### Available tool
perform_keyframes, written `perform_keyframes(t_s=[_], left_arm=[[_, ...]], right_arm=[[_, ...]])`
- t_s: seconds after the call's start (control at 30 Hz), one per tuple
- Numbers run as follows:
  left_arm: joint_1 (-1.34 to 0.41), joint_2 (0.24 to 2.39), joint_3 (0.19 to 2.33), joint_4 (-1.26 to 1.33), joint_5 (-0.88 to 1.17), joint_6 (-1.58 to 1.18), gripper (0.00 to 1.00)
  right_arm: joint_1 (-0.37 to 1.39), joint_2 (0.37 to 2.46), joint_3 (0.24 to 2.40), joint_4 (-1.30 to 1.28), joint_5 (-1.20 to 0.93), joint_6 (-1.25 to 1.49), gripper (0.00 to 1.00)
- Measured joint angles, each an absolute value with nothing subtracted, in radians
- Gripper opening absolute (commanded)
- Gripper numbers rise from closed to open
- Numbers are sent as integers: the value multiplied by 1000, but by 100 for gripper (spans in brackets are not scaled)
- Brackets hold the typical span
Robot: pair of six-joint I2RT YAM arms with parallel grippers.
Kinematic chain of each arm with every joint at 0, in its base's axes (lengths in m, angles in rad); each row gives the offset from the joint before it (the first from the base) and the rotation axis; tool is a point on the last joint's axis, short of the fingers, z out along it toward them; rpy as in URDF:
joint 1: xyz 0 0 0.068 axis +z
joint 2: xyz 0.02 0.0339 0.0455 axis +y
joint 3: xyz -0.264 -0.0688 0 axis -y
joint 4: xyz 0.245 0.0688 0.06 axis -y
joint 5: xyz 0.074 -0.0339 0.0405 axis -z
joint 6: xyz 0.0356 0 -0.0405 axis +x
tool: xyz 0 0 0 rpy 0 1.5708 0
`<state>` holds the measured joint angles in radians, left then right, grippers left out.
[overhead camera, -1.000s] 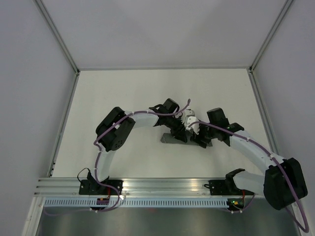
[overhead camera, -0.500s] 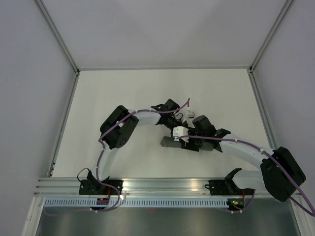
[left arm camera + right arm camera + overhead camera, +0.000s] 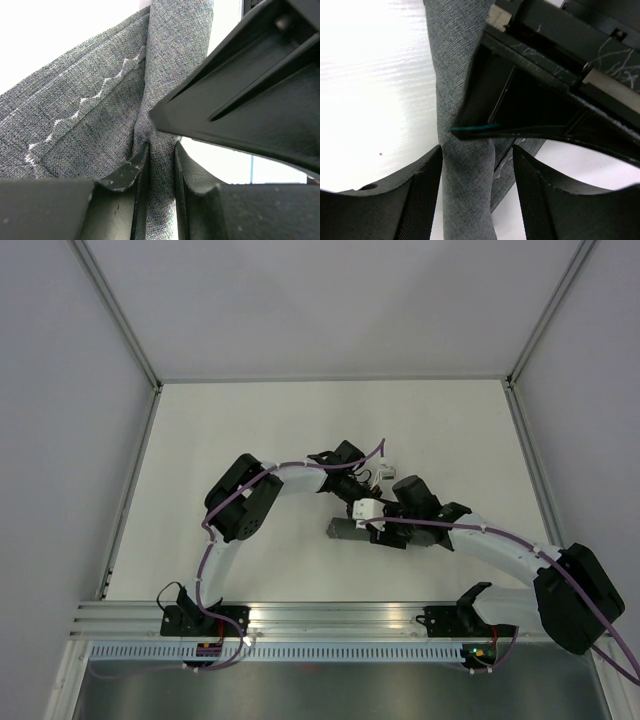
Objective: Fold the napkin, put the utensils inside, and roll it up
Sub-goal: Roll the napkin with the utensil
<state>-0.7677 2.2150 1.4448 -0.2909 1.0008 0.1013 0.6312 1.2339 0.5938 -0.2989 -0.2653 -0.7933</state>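
Observation:
The napkin (image 3: 340,529) lies as a narrow dark grey roll on the white table, with pale zigzag stitching along a hem (image 3: 95,95). My left gripper (image 3: 360,496) (image 3: 161,150) is shut on an upright fold of the napkin (image 3: 165,60). My right gripper (image 3: 379,532) (image 3: 477,150) is open and straddles the roll (image 3: 465,170). Its left finger is close to the cloth and there is a gap on the right. The two grippers nearly touch. The utensils are hidden.
The white table (image 3: 240,440) is fenced by a metal frame, with a rail (image 3: 300,615) along the near edge. The right gripper's finger (image 3: 250,90) fills the upper right of the left wrist view. The left gripper's body (image 3: 545,85) looms over the roll.
My right arm has swung left along the roll, closing in beside the left gripper, and its jaws have narrowed a little. The left gripper keeps its pinch on the cloth.

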Motion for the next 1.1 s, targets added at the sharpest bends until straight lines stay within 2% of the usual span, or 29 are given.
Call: perform_keyframes(t_s=[0.47, 0.63, 0.73, 0.83, 0.87, 0.9, 0.97, 1.1], left_arm=[[-767, 2216, 1446, -294, 1001, 93, 23], [-767, 2216, 1446, -295, 1002, 91, 24], [-767, 2216, 1446, -300, 1002, 89, 26], [-767, 2216, 1447, -307, 1004, 86, 33], [-765, 2216, 1447, -308, 1005, 86, 39], [-763, 2216, 1446, -309, 1006, 84, 41], [-760, 2216, 1446, -307, 1013, 78, 48], [-751, 2214, 1445, -303, 1021, 57, 54]], right_arm=[[632, 1232, 590, -373, -294, -815, 64], [633, 1267, 576, -347, -289, -816, 60], [633, 1283, 574, -322, -286, -816, 54], [633, 1287, 572, -309, -284, -817, 40], [633, 1288, 572, -310, -284, -818, 32], [633, 1288, 572, -310, -283, -822, 29], [633, 1288, 572, -310, -283, -825, 24], [633, 1288, 574, -313, -286, -831, 20]])
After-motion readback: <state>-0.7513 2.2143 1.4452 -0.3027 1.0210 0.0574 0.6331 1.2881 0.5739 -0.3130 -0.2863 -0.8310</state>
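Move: The napkin roll runs left to right along the napkin's near edge. My left fingers already pinch it, and its next stretch passes between my open right fingers, about 2 cm below the right hand point and 1 cm nearer my base. My left fingertips are some 4 cm left of my right hand and 1 cm ahead. The stitched hem of the unrolled flap lies about 2 cm ahead of my right hand and 3 cm below it. While my left hand keeps its pinch, I draw my right hand back about 1.5 cm, then sink it some 2 cm so its open fingers straddle the roll beside the left ones, and close them on it. As the right grip shuts, my left fingers open, let go of the roll and barely begin to lift. ##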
